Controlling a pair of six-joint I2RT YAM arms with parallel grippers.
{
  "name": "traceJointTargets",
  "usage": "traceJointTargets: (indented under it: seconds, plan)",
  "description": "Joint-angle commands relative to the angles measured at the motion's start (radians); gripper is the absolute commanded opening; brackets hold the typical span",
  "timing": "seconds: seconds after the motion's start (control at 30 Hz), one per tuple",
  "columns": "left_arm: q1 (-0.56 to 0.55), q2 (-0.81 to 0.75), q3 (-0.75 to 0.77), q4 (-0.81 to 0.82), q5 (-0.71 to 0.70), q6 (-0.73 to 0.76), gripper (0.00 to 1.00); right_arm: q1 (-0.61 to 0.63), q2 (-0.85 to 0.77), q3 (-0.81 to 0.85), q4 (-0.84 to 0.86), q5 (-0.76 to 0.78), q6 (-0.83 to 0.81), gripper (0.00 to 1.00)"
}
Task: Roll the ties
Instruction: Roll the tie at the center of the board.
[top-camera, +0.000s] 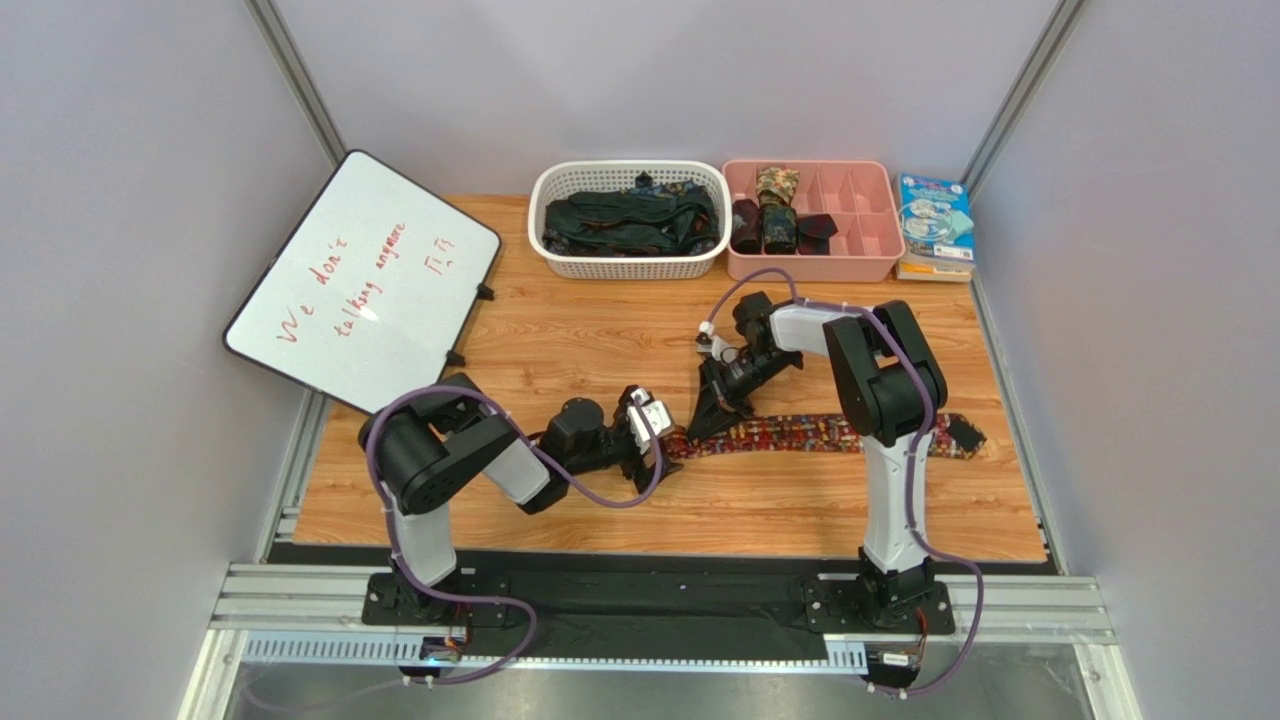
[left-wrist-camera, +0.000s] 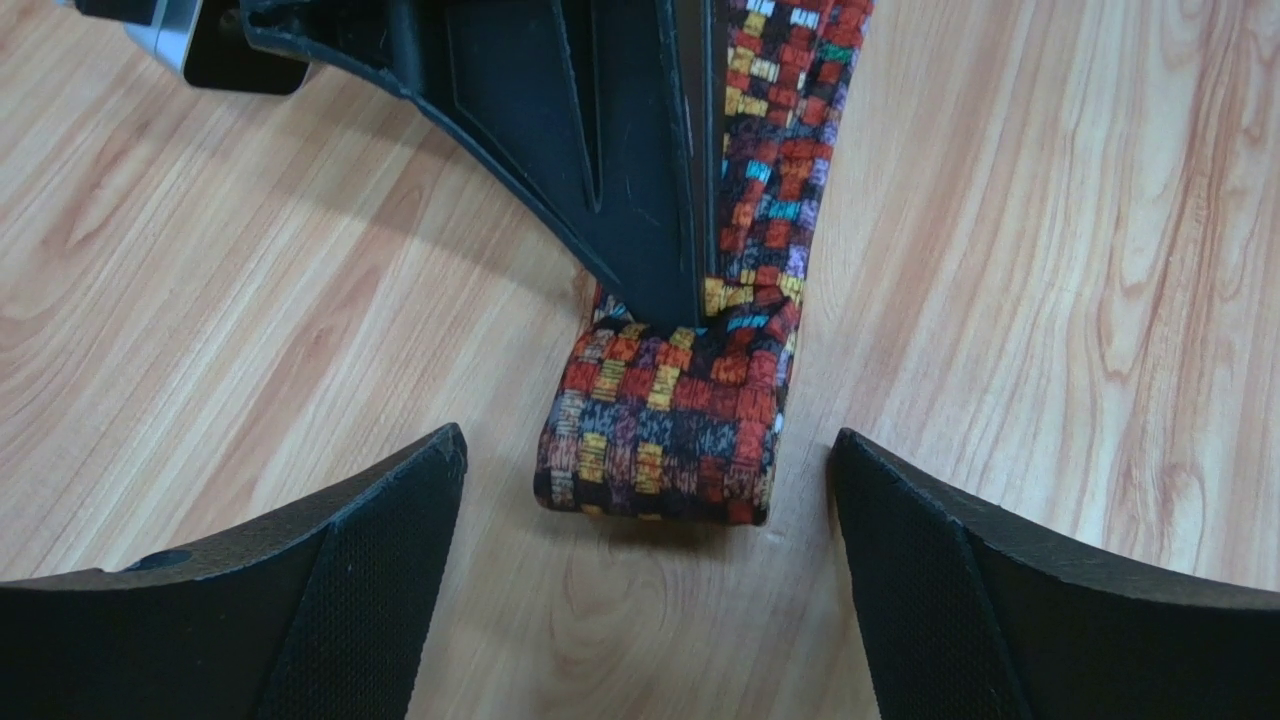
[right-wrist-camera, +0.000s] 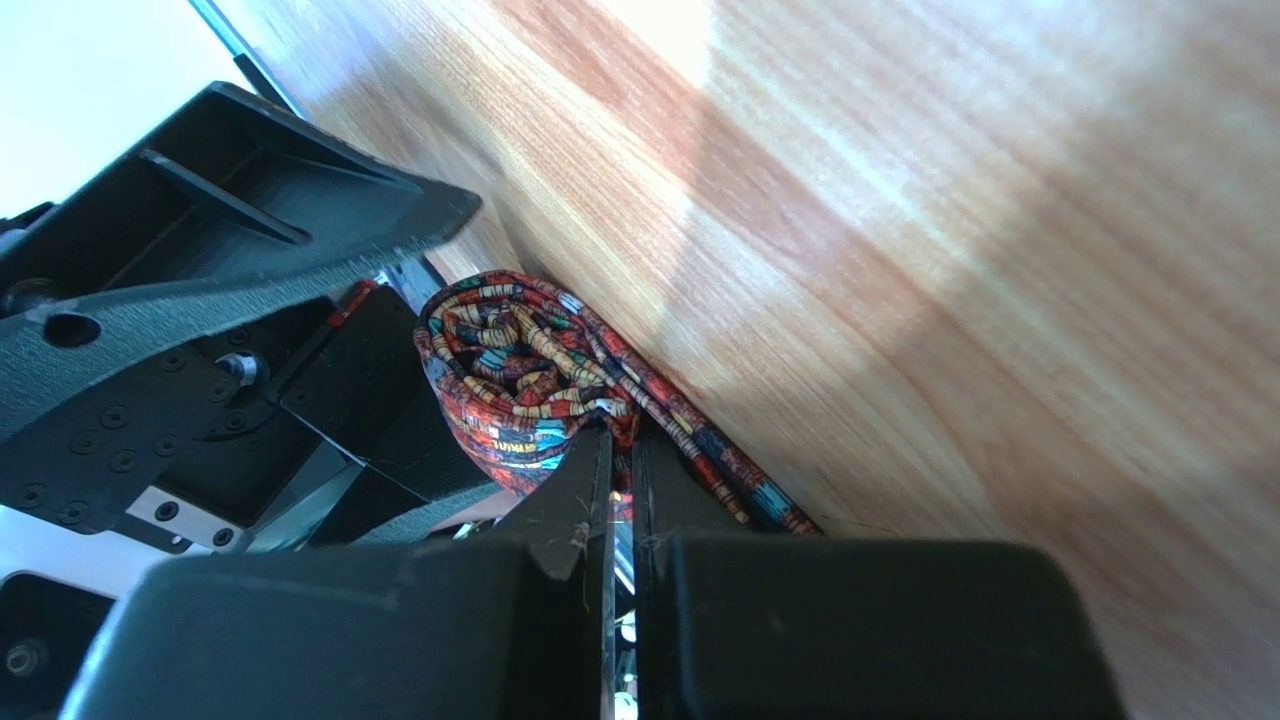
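A tie (top-camera: 812, 437) with a busy red-orange-yellow pattern lies flat across the wooden table. Its left end is folded into a small flat roll (left-wrist-camera: 664, 428). My left gripper (left-wrist-camera: 646, 440) stands wide open with one finger on each side of that roll, touching nothing; in the top view it (top-camera: 657, 426) sits at the tie's left end. My right gripper (right-wrist-camera: 619, 438) is shut, and its tips press down on the tie just behind the roll (right-wrist-camera: 511, 368). From above, the right gripper (top-camera: 702, 426) slants down onto the tie.
A white basket (top-camera: 559, 255) at the back holds dark ties. Beside it, a pink divided tray (top-camera: 864, 252) has rolled ties (top-camera: 775, 206) in its left compartments. A whiteboard (top-camera: 361, 278) leans at the back left, and a stack of books (top-camera: 935, 222) sits at the back right.
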Motion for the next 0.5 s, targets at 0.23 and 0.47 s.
traceJointTargets:
  seconds: [0.23,0.47]
  plan:
    - [-0.002,0.051,-0.016,0.137,0.100,-0.029,0.66,0.015,0.099,-0.022,0.084,0.318,-0.052,0.00]
    - [-0.004,0.116,0.015,0.176,0.117,-0.061,0.70,0.018,0.102,-0.027,0.096,0.328,-0.031,0.00]
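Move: The rolled end of the tie sits just beyond the left hand's spread fingertips, about 2 cm to its right and 1 cm ahead, at fingertip height. The right hand's shut fingertips are some 4 cm to the left hand's right and 2 cm ahead, and the middle of the unrolled strip lies around 20 cm to its right and 3 cm ahead. From the right hand, the roll is about 2 cm left, level with it and at the same height. The left hand stays low over the board and eases about 1 cm back and 1 cm to its right, bringing its fingers around the two side edges of the roll while they close from nearly wide open to roughly two thirds, the far-side finger coming up against the roll's far edge and the near-side one still short of it. The right hand stays in place, its shut fingers still planted where the roll meets the flat strip and holding the tie there. ##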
